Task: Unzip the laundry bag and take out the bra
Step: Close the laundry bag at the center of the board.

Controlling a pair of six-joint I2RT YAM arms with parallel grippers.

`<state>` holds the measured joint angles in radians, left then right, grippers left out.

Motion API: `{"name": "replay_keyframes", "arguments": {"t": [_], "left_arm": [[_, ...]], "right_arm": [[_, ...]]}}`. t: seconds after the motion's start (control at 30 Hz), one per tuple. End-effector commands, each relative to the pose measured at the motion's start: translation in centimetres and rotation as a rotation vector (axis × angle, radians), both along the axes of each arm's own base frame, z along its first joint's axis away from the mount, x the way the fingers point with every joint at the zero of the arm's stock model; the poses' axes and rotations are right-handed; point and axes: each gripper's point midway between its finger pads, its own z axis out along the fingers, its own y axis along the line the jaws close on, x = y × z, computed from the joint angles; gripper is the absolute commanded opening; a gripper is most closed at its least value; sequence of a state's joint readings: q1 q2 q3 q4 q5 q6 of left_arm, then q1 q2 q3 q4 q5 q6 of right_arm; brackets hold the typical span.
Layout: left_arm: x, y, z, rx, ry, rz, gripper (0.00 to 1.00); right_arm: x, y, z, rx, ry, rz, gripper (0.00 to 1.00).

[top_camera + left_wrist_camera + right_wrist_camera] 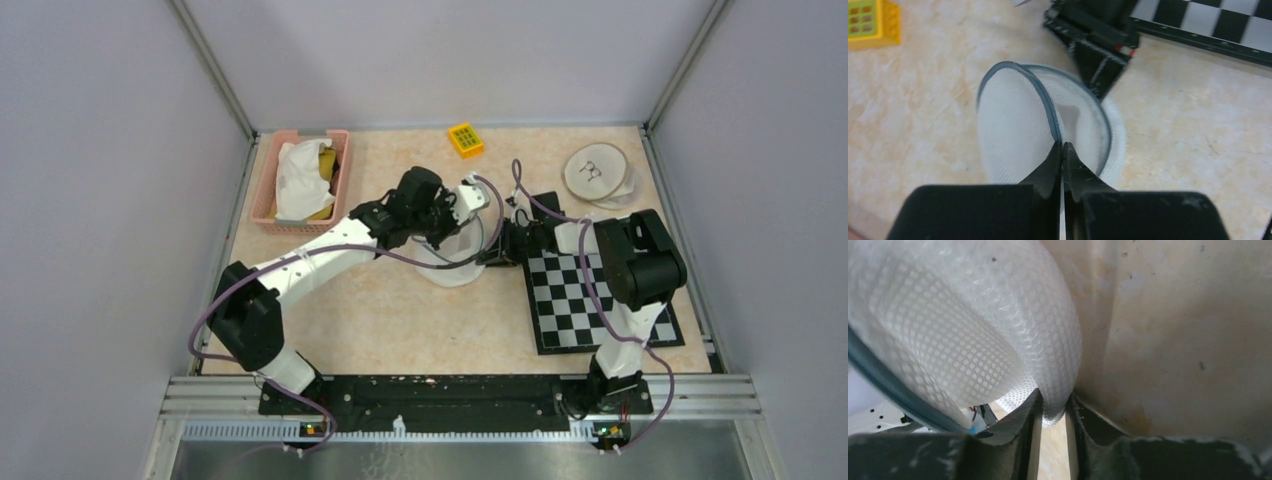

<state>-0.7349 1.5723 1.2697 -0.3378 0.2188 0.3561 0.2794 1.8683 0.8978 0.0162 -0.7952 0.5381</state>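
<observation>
The laundry bag point(455, 268) is a round white mesh pouch with a grey zipper point(1045, 97), lying mid-table. My left gripper point(1062, 146) is shut on the zipper line at the bag's near rim, where one flap stands up from the other. My right gripper point(1053, 407) comes in from the right with a fold of the bag's mesh edge point(998, 330) pinched between its jaws; in the left wrist view this right gripper point(1096, 82) sits at the bag's far side. Pale material shows inside the opening, but I cannot make out the bra.
A pink basket point(268, 205) holding white cloth and something yellow stands at the back left. A yellow toy brick point(465, 139) lies at the back centre. Round wooden discs point(598, 172) sit back right, and a checkerboard mat point(590, 300) lies under the right arm.
</observation>
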Motion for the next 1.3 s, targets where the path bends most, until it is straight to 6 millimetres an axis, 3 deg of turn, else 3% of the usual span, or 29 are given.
{"name": "replay_keyframes", "arguments": {"t": [0.0, 0.2, 0.6, 0.83, 0.9, 0.93, 1.0, 1.07, 1.17, 1.27], "left_arm": [[-4.2, -2.7, -0.1, -0.03, 0.035, -0.207, 0.0], [-5.7, -3.7, -3.6, -0.015, 0.102, -0.263, 0.0], [-7.6, -4.8, -10.4, 0.019, 0.229, -0.299, 0.0], [-7.1, -5.2, -11.5, -0.01, 0.187, -0.333, 0.0], [-6.5, -5.3, -11.0, -0.011, 0.188, -0.301, 0.0], [-6.2, -5.5, -10.2, -0.02, 0.196, -0.272, 0.05], [-6.4, -5.8, -7.9, -0.044, 0.224, -0.254, 0.33], [-6.4, -6.1, -4.8, -0.085, 0.213, -0.242, 0.49], [-6.0, -5.7, -1.6, -0.091, 0.182, -0.216, 0.6], [-4.8, -4.5, -0.2, -0.049, 0.108, -0.163, 0.67]], "right_arm": [[2.0, 1.2, 1.1, 0.055, -0.049, -0.009, 0.19], [2.0, 1.3, 1.0, 0.062, -0.046, -0.007, 0.0], [2.1, 1.6, 1.1, 0.086, -0.041, -0.012, 0.0], [2.0, 1.6, 0.8, 0.089, -0.041, -0.009, 0.0], [2.0, 1.5, 0.8, 0.085, -0.045, -0.008, 0.0], [2.0, 1.5, 0.8, 0.083, -0.046, -0.004, 0.0], [2.0, 1.5, 0.9, 0.074, -0.054, 0.003, 0.0], [2.0, 1.3, 0.9, 0.064, -0.063, 0.007, 0.0], [2.0, 1.3, 0.8, 0.062, -0.06, 0.007, 0.0], [2.1, 1.3, 0.8, 0.061, -0.061, 0.007, 0.0]]}}
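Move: The laundry bag's near rim, where its raised lid is to go, lies about 7 cm back and 3 cm right of the left hand, some 13 cm below; the bag's middle is level with that hand, 3 cm right and 15 cm below. The yellow box is about 28 cm ahead and 6 cm right. The bag's right side is already between the right hand's pads; the chessboard's middle is some 22 cm right of that hand and 6 cm back. The bag's lid, still pinched at its edge by the left fingers, is drawn back about 8 cm and a little right, then lowered some 12 cm towards the near rim, the wrist turning about 15 degrees clockwise and tipping down. There the left fingers open wide, let go and rise about 7 cm; the right hand meanwhile closes from part open onto the bag's side and holds it nearly still. ##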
